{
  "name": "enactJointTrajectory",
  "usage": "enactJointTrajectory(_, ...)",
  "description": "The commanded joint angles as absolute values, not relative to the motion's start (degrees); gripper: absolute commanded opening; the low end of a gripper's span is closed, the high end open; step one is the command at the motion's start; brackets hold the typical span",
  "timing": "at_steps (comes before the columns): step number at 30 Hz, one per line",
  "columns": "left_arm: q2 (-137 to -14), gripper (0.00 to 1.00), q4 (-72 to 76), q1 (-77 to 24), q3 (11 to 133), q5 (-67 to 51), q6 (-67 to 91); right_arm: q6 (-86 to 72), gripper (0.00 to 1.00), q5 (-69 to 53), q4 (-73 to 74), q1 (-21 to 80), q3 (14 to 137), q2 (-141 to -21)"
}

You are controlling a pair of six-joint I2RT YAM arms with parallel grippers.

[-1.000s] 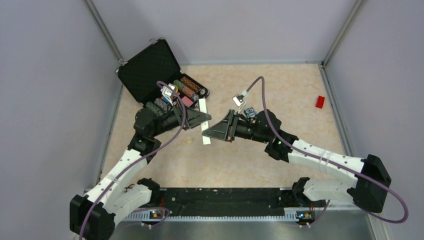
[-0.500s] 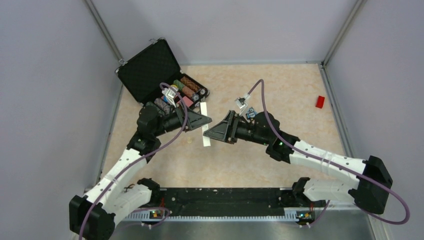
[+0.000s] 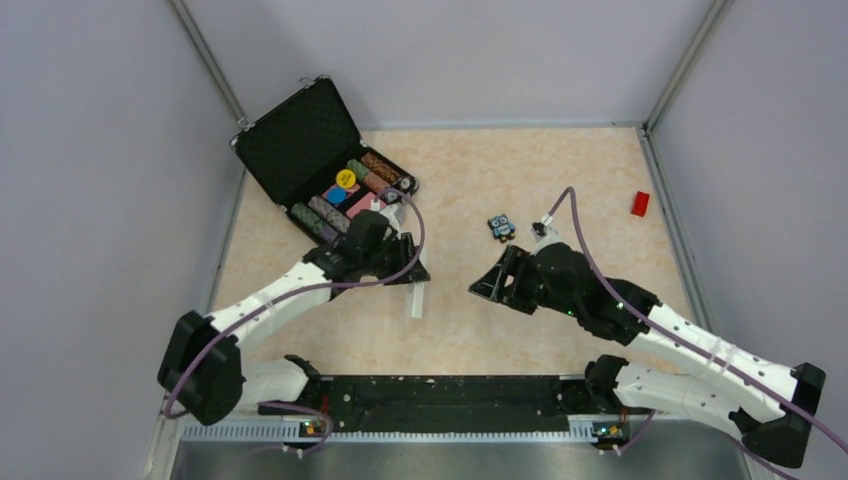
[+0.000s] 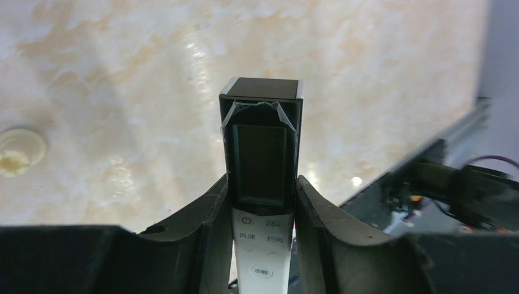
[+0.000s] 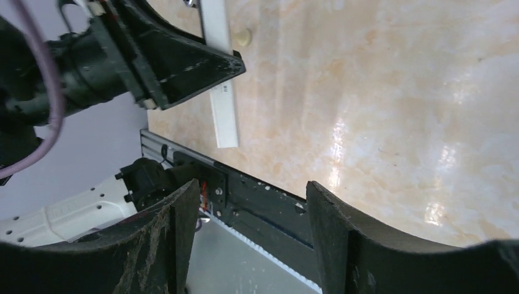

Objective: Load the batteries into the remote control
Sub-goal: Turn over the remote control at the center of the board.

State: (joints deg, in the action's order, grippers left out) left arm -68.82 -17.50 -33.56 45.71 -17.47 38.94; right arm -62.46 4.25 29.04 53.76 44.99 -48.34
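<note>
My left gripper [image 4: 261,187] is shut on the remote control [image 4: 261,147], a slim white bar whose dark end sticks out past the fingertips, buttons facing the camera. From above, the remote control [image 3: 415,300] hangs out of the left gripper [image 3: 408,272] towards the near edge, just over the table. The right gripper [image 3: 481,288] stands open and empty a little to the remote's right, apart from it. In the right wrist view the remote control [image 5: 224,110] and the left gripper [image 5: 183,67] lie ahead of my open right gripper [image 5: 251,199]. The batteries are out of view.
An open black case [image 3: 300,140] with coloured cylinders stands at the back left. A small blue-and-black gadget [image 3: 501,226] lies mid-table and a red block [image 3: 640,203] at the far right. A small cream disc [image 4: 18,150] lies left of the remote. The black rail [image 3: 450,395] runs along the near edge.
The right gripper opened, let go of the remote and drew back to the right. The left arm swung the remote down and towards the near edge, still gripping it.
</note>
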Motion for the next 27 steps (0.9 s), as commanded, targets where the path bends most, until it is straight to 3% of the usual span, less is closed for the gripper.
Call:
enactJointTrajectory(1, -75.5, 0.0, -18.11, -36.91, 46.51, -3.54, 36.78, -63.2, 0.63, 8.84, 37.7, 53.35, 45.27, -43.8)
enactJointTrajectory(9, -87.42, 0.01, -21.17, -42.36, 51.78, 9.4, 41.13, -63.36, 0.62, 9.36, 41.9, 53.3, 46.03, -42.35)
enactJointTrajectory(13, -91.14, 0.12, -21.6, -43.68, 52.72, 11.59, 42.52, -63.73, 0.62, 9.39, 42.72, 53.32, 45.76, -41.11)
enactJointTrajectory(19, -94.5, 0.38, -23.45, -45.09, 53.28, 14.21, 43.9, -64.37, 0.62, 9.28, 45.43, 53.29, 45.43, -39.21)
enactJointTrajectory(24, -94.22, 0.7, -24.26, -46.81, 52.91, 16.68, 46.06, -63.43, 0.62, 7.57, 47.59, 53.34, 45.23, -37.32)
enactJointTrajectory(27, -93.05, 0.96, -23.83, -48.41, 53.25, 18.03, 46.16, -62.21, 0.62, 7.56, 48.93, 53.33, 44.03, -35.73)
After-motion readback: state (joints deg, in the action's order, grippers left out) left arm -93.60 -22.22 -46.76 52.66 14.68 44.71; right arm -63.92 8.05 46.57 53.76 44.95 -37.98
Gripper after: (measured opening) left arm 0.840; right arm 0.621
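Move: Between the left fingers is the remote control, and the bare table it is taken to lies about 13 cm below that hand and 2 cm ahead. The cream peg stands roughly 9 cm left of that spot and level with it. The chip case lies some 20 cm ahead of the left hand and 14 cm left, the blue toy about 14 cm ahead and 18 cm right. From the right hand, the remote is around 12 cm left, 5 cm ahead and 5 cm lower. Lowering the held remote about 12 cm, quickly at first and then easing off, the left hand sets it on the table while rolling some 30 degrees, so its fingers point more steeply down. Once down, the fingers open wide and let go of its sides. The empty right hand keeps backing away, about 6 cm right and 3 cm back. ##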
